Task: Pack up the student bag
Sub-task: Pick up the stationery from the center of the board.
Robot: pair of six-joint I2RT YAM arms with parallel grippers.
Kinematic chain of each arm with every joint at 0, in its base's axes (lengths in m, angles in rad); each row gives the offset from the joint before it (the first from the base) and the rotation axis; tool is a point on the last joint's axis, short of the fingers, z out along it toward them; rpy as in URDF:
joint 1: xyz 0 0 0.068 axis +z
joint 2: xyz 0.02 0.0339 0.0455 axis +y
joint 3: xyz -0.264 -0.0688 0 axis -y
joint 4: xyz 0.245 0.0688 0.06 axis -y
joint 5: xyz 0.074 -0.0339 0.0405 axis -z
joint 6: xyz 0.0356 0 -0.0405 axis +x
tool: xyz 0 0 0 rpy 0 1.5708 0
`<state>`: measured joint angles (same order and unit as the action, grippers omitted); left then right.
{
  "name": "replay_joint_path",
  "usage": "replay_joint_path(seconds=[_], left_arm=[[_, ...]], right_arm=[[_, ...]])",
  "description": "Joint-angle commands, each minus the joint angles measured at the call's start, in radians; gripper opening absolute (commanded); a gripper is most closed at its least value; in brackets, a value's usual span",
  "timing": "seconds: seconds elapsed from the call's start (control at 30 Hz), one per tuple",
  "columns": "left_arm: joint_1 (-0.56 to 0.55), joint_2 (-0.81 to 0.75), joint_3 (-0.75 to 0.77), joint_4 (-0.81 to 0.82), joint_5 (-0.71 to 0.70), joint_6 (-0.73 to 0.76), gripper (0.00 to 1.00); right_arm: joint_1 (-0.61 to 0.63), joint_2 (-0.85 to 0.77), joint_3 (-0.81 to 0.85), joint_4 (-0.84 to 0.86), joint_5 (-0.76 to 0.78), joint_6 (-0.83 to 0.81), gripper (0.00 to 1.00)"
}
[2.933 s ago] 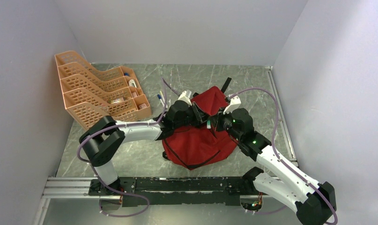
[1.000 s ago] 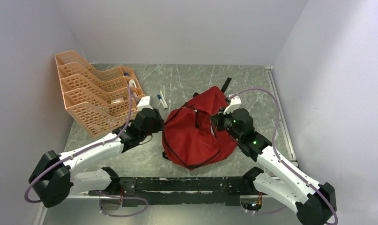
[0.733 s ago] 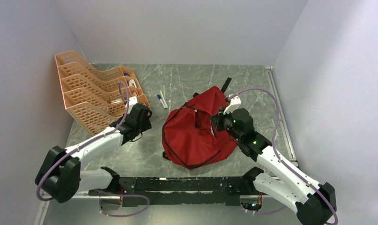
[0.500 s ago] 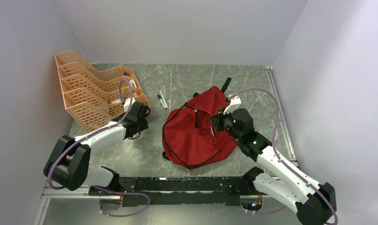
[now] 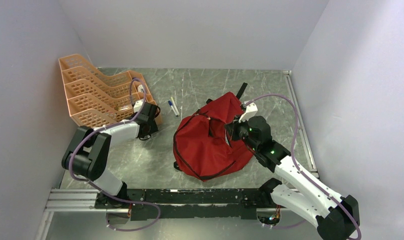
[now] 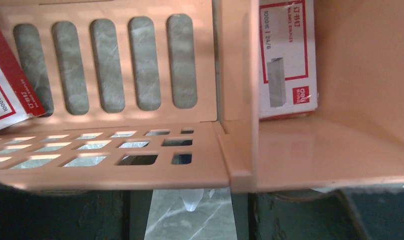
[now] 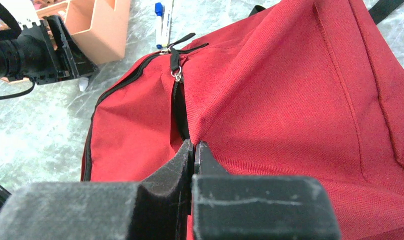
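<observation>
The student bag (image 5: pixel 210 145) is a large red backpack slumped at the table's middle, its black zipper (image 7: pixel 175 95) partly open. My right gripper (image 5: pixel 232 131) is shut on the bag's fabric by the zipper line, and in the right wrist view its jaws (image 7: pixel 193 150) are pressed together there. My left gripper (image 5: pixel 148 119) is at the near right corner of the orange rack (image 5: pixel 97 95). Its dark fingers (image 6: pixel 54 215) stand apart, open, with marble floor and a small translucent tip (image 6: pixel 192 200) between them, untouched.
Red-and-white staple boxes (image 6: pixel 287 55) lie in the orange rack (image 6: pixel 139 170). Two pens, one with a blue cap (image 5: pixel 173 106), lie on the table between rack and bag. A black strap (image 5: pixel 241 91) trails behind the bag. Grey walls close in on three sides.
My left arm has pulled away from the bag and swung left to the rack's near corner. The right arm and the bag have stayed put.
</observation>
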<state>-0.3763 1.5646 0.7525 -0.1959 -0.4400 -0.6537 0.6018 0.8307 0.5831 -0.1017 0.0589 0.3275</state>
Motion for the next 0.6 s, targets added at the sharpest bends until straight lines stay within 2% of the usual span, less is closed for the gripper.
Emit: replay_joint_path(seconds=[0.0,0.1,0.37,0.57], left_arm=[[0.016,0.042,0.049,0.048,0.029,0.025,0.56],[0.021,0.057,0.047,0.058,0.043,0.024,0.50],[0.024,0.058,0.039,0.034,0.093,0.014,0.21],[0.024,-0.036,-0.009,0.026,0.153,0.001,0.12]], right_arm=[[0.007,-0.027,0.009,0.001,-0.014,-0.014,0.00],[0.008,-0.026,0.008,0.000,-0.007,-0.019,0.00],[0.007,-0.010,0.007,0.016,-0.015,-0.019,0.00],[0.007,-0.008,0.002,0.021,-0.017,-0.017,0.00]])
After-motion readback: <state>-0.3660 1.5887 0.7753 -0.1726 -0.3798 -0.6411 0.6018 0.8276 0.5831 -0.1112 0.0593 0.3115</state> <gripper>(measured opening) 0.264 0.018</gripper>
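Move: The blue-and-white stationery piece lies almost between the left fingers, about 2 cm ahead of the hand and 1 cm below, by the tan organizer's near edge. In the organizer's front bin a staple box sits roughly 8 cm ahead and 1 cm right; two markers lie about 13 cm ahead and 12 cm right. From the right hand, the stationery piece is about 38 cm left, 6 cm ahead and 17 cm below. Forward by about 1 cm, staying low beside the organizer's near edge, the left hand eases up to the blue-and-white stationery piece; the fingers close from a bit over half open to about a quarter and pinch its dark blue body. With the grip shut, the hand then drifts about 1 cm to the right, without rising. ##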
